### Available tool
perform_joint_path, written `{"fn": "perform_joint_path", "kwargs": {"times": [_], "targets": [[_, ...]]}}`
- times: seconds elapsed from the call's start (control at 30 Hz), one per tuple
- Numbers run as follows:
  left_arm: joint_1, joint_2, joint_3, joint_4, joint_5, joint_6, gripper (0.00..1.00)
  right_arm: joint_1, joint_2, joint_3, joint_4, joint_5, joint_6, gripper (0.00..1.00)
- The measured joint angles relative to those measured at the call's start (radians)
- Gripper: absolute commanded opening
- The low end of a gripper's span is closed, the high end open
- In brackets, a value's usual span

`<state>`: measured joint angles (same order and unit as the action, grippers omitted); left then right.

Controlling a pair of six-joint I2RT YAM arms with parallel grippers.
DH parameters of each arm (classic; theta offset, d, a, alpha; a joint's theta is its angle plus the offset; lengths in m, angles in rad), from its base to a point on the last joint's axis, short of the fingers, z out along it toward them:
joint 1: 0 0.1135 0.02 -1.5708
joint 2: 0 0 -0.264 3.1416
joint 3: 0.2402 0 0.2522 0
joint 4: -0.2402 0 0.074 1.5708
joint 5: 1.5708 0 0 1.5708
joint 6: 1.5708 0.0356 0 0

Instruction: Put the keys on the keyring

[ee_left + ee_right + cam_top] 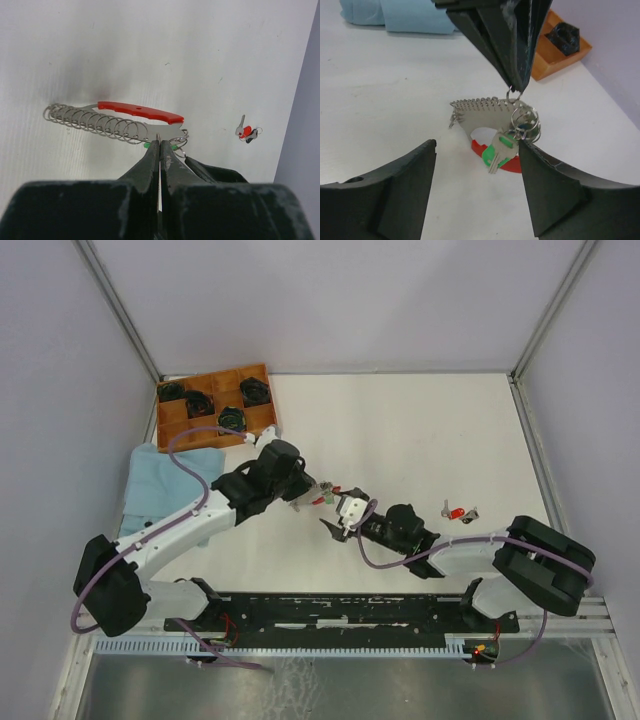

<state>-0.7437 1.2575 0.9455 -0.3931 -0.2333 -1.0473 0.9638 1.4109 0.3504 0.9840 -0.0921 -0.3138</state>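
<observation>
My left gripper (160, 145) is shut on the keyring (514, 95), pinching a small metal ring at its fingertips and holding it well above the table. A metal plate with a red handle (140, 111) and a row of rings hangs from the ring. A green-headed key (499, 152) hangs from the ring cluster (525, 122). My right gripper (477, 150) is open. The green key is between its fingers and its right finger (540, 170) is right beside the key's head. A red-headed key (456, 513) lies on the table to the right, also visible as the red key (246, 132).
An orange wooden tray (262, 370) with dark round coils stands at the back left. A light blue cloth (160, 480) lies in front of it, under my left arm. Grey walls close the table on three sides.
</observation>
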Motion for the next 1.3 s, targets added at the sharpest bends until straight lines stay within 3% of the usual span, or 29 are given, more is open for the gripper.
{"fn": "perform_joint_path", "kwargs": {"times": [0.33, 0.73, 1.3], "targets": [[0.0, 0.038, 0.013, -0.005, 0.01, -0.037, 0.03, 0.031, 0.035, 0.043, 0.113, 0.038, -0.098, 0.39], [0.0, 0.042, 0.013, -0.002, 0.036, -0.042, 0.03, 0.031, 0.19, 0.055, 0.262, 0.125, -0.113, 0.32], [0.002, 0.043, 0.013, 0.003, 0.051, -0.071, 0.03, 0.032, 0.279, 0.089, 0.37, 0.185, -0.138, 0.2]]}}
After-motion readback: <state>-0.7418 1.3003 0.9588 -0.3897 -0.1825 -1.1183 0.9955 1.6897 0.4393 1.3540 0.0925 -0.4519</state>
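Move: The small end ring of the keyring, pinched under the left fingertips, lies about 4 cm ahead of the right hand, 3 cm to its left and 2 cm above it. The green key hangs below it, some 3 cm ahead of the right hand, 3 cm left and 1 cm lower. The red-handled plate is about 3 cm ahead and 6 cm left, level with that hand. From the left hand, the end ring is just 1 cm right and 1 cm below. Rising about 3 cm and edging left, then dipping a little, the right hand swings forward, ending some 4 cm farther out, towards the end ring under the left fingertips. It turns about 15 degrees as its wide-open fingers close most of the way, one on each side of the wire. The left hand keeps its pinch, easing slightly right and down. ##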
